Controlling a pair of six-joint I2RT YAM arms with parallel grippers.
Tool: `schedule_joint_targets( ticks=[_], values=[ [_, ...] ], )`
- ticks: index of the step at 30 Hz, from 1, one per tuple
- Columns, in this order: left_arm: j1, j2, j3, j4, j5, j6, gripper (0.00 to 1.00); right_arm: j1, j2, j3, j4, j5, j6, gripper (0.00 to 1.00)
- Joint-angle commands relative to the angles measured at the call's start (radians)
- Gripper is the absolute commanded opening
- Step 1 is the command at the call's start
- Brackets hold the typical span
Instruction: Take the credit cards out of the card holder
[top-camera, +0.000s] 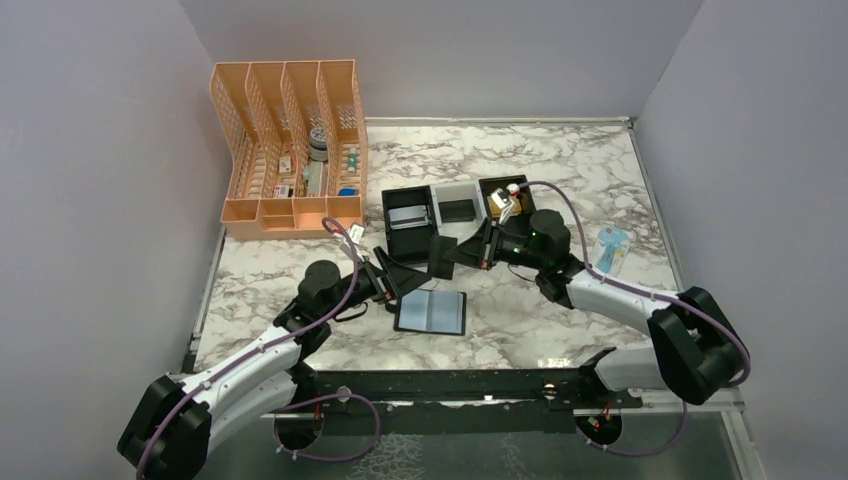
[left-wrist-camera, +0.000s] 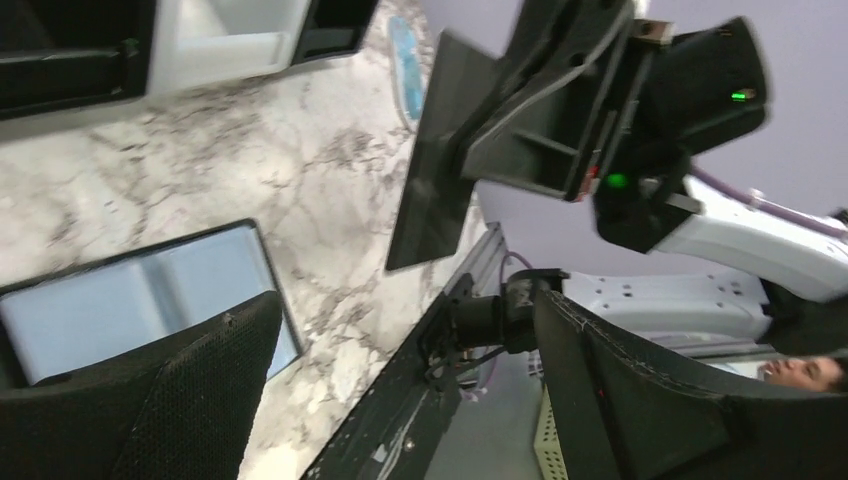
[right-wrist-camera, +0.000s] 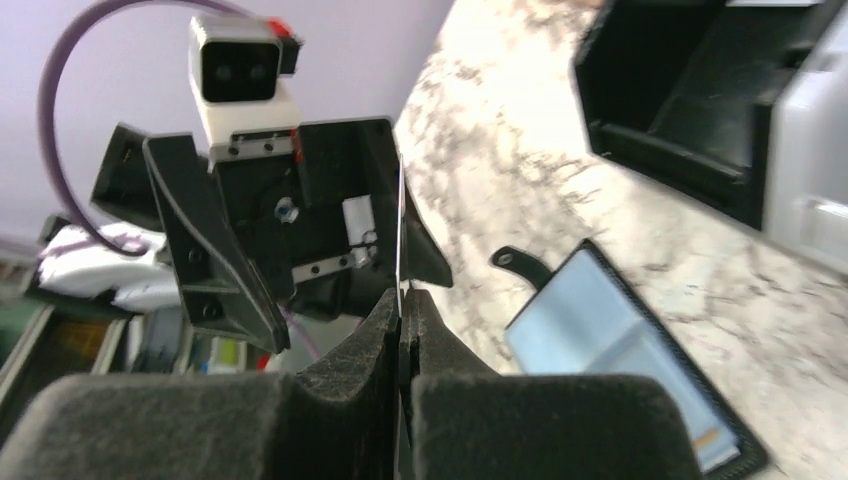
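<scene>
The card holder (top-camera: 431, 311) lies open and flat on the marble, its blue-grey lining up; it also shows in the left wrist view (left-wrist-camera: 120, 305) and the right wrist view (right-wrist-camera: 612, 350). A dark grey credit card (top-camera: 442, 257) hangs upright above the table, just beyond the holder. My right gripper (top-camera: 464, 254) is shut on its edge; the card is edge-on between the fingers (right-wrist-camera: 401, 225), and in the left wrist view its flat face (left-wrist-camera: 435, 170) shows. My left gripper (top-camera: 398, 281) stands open just left of the card, nothing between its fingers (left-wrist-camera: 205, 385).
A peach desk organizer (top-camera: 290, 150) stands at the back left. Behind the card sit two black trays (top-camera: 408, 218) (top-camera: 507, 190) with a white one (top-camera: 456, 192) between them. A light blue packet (top-camera: 611, 249) lies to the right.
</scene>
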Motion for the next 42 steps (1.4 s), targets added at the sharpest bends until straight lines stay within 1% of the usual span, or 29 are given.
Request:
schedule_joint_targets(
  ticks=[1,5,7,10,13,19,24,34,36,38,40,42],
  values=[
    [0.003,-0.038,0.046,-0.216,-0.084,0.084,0.99,0.001,-0.107,0.048,-0.302,0.273,-0.209,0.01],
    [0.003,-0.043,0.123,-0.436,-0.163,0.169,0.99,0.001,-0.174,0.069,-0.401,0.428,-0.316,0.01],
    [0.004,-0.039,0.157,-0.511,-0.193,0.208,0.99,0.001,-0.193,0.091,-0.455,0.507,-0.374,0.01],
    [0.003,-0.028,0.187,-0.567,-0.215,0.248,0.99,0.001,-0.206,0.124,-0.506,0.612,-0.481,0.01],
    [0.004,-0.006,0.203,-0.592,-0.218,0.268,0.99,0.001,-0.197,0.146,-0.502,0.663,-0.588,0.01],
    [0.003,0.053,0.239,-0.625,-0.208,0.314,0.99,0.001,-0.099,0.233,-0.512,0.665,-0.77,0.01],
    [0.003,0.085,0.283,-0.687,-0.227,0.36,0.99,0.006,-0.002,0.276,-0.46,0.662,-0.922,0.01],
    [0.003,0.071,0.312,-0.747,-0.281,0.399,0.99,0.057,0.189,0.364,-0.402,0.709,-1.321,0.01],
    [0.003,0.071,0.318,-0.755,-0.283,0.403,0.99,0.059,0.22,0.372,-0.369,0.751,-1.37,0.01],
    [0.003,0.069,0.324,-0.763,-0.284,0.407,0.99,0.059,0.242,0.359,-0.293,0.797,-1.41,0.01],
    [0.003,0.066,0.328,-0.768,-0.288,0.409,0.99,0.06,0.269,0.363,-0.257,0.806,-1.455,0.01],
    [0.003,0.065,0.331,-0.77,-0.291,0.41,0.99,0.06,0.308,0.389,-0.259,0.792,-1.504,0.01]
  ],
)
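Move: The right hand already pinches a black card; its goal, the black stack in the white tray, lies about 16 cm ahead, 4 cm right and 15 cm below. From the right hand, the yellow card is some 17 cm ahead and 15 cm right, the silver cards 15 cm ahead and 8 cm left. The card holder lies about 3 cm back, 1 cm right and 18 cm below the open left hand. Right hand carries the pinched black card about 17 cm forward over the white tray; left sinks towards the holder. ##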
